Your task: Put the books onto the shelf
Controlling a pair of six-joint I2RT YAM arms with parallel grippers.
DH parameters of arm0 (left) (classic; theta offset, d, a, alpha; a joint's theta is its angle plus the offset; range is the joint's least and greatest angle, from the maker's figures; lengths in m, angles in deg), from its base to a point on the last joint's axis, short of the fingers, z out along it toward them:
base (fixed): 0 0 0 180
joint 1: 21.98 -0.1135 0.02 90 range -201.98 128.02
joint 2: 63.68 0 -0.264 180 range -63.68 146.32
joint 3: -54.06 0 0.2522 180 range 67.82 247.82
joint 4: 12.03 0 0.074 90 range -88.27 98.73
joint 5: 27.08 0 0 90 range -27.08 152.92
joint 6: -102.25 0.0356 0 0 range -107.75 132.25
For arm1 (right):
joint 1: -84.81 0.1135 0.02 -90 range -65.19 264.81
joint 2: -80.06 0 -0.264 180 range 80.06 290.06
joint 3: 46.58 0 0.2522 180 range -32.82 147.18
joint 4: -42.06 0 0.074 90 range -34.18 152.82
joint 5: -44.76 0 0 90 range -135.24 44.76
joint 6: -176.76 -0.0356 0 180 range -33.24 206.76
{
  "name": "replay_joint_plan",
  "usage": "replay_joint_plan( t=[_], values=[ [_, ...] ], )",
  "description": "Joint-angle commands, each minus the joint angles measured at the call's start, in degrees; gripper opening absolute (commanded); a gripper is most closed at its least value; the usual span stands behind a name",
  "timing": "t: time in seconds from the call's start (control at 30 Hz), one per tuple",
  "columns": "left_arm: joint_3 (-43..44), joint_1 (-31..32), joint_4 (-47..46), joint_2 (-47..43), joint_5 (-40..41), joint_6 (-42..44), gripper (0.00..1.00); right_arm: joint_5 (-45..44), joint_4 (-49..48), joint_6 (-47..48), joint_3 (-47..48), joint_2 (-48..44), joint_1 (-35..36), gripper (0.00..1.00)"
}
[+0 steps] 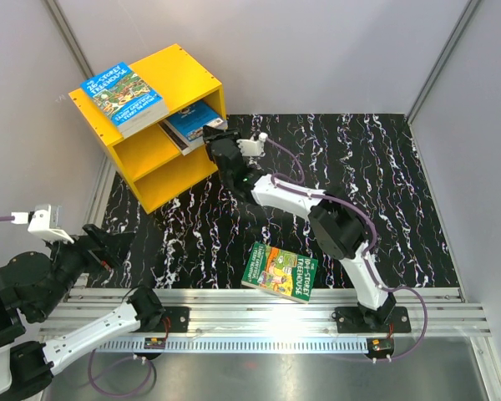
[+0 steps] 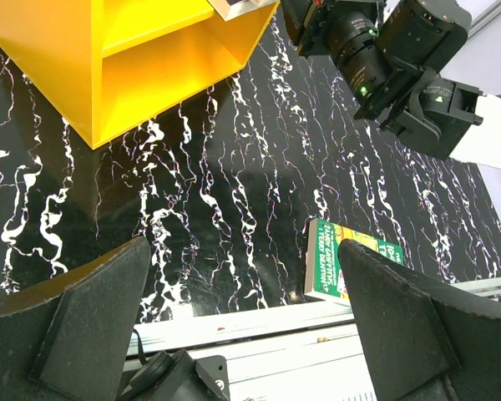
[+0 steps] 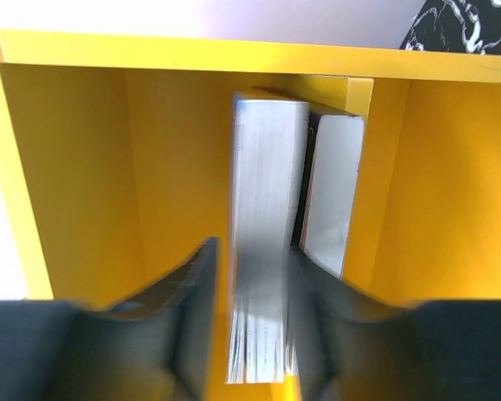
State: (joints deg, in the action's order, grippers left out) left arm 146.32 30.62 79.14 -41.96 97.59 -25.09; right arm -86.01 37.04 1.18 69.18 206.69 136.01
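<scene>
The yellow shelf [image 1: 163, 163] stands at the back left of the table. One blue-covered book [image 1: 123, 98] lies on its top, and another blue book [image 1: 188, 125] sticks out of its upper compartment. My right gripper [image 1: 215, 140] reaches into that compartment. In the right wrist view its jaws straddle a book's page edge [image 3: 263, 251], with a thin gap at the left finger, and a second book [image 3: 330, 192] rests beside it against the shelf wall [image 3: 83, 167]. A green book [image 1: 280, 271] lies flat near the front rail. My left gripper [image 2: 246, 334] hangs wide open and empty at the front left.
The right arm [image 1: 334, 225] stretches diagonally across the black marbled mat [image 1: 359, 167]. A metal rail [image 1: 259, 313] runs along the near edge. Grey walls close in the left, back and right sides. The shelf's lower compartment [image 2: 175, 75] faces the mat.
</scene>
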Motion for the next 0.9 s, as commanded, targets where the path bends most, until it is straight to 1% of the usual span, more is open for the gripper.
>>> replay_joint_plan(
  t=[0.0,0.07,0.13,0.17,0.33,0.47,0.53,0.6,0.63,0.77,0.83,0.87],
  values=[
    [-0.5,0.1,-2.7,0.3,-1.2,0.1,0.99,3.5,-3.2,2.0,3.4,-0.2,-1.3,0.48],
    [-0.5,0.2,-3.1,0.5,-1.5,0.0,0.99,6.7,-0.7,3.0,4.7,0.0,-1.9,0.62],
    [-0.5,0.1,-3.4,0.9,-1.9,-0.2,0.99,10.8,1.0,3.8,6.0,0.2,-2.2,0.67],
    [-0.5,0.1,-3.5,0.9,-2.1,-0.3,0.99,11.9,2.4,4.2,6.2,0.1,-2.4,0.72],
    [-1.0,0.1,-4.1,0.7,-2.3,-0.9,0.99,16.2,4.7,5.6,1.5,-4.1,-2.5,0.80],
    [-1.8,0.1,-4.8,0.7,-2.3,-1.0,0.99,19.8,8.9,7.5,-1.4,-7.6,-3.1,0.87],
    [-1.9,0.1,-5.4,1.0,-2.3,-0.9,0.99,22.6,10.3,8.5,-2.5,-8.4,-3.9,0.93],
    [-2.0,0.1,-5.9,1.2,-2.6,-1.0,0.99,25.7,11.3,9.4,-4.1,-9.6,-4.5,0.95],
    [-2.0,0.1,-6.0,1.5,-2.6,-1.1,0.99,26.6,11.7,9.8,-4.4,-10.1,-5.1,0.99],
    [-2.6,0.1,-6.9,1.9,-2.9,-1.2,0.99,29.3,15.8,12.7,-5.8,-13.3,-6.4,1.00],
    [-3.7,0.1,-7.9,2.3,-3.0,-1.3,0.99,30.0,16.7,14.6,-10.0,-16.3,-6.6,1.00],
    [-4.1,0.1,-8.2,2.3,-3.0,-1.4,0.99,30.2,16.8,15.1,-10.1,-16.3,-6.8,1.00]
  ],
)
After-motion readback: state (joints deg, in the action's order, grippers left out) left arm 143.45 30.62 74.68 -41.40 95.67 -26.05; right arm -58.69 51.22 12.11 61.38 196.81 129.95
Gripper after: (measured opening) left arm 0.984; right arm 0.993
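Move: In the shelf's upper compartment, the blue book has its outer edge between the right hand's nearly shut fingers; its middle lies about 8 cm ahead and 4 cm left, at fingertip height. The black book lies flat under it, roughly 8 cm ahead, 5 cm left and 4 cm down from the hand. The treehouse book on the shelf's roof is some 7 cm ahead, 21 cm left and 10 cm up. From the left hand the blue book lies about 44 cm ahead, 14 cm right and 8 cm below. Opening wide, the right hand lets go of the blue book's outer edge, first easing about a centimetre forward, left and up. It then backs out of the shelf mouth by some 4 cm, sinking about as much and drifting right, while the wrist swings roughly 25 degrees counter-clockwise and rolls its left side down. ##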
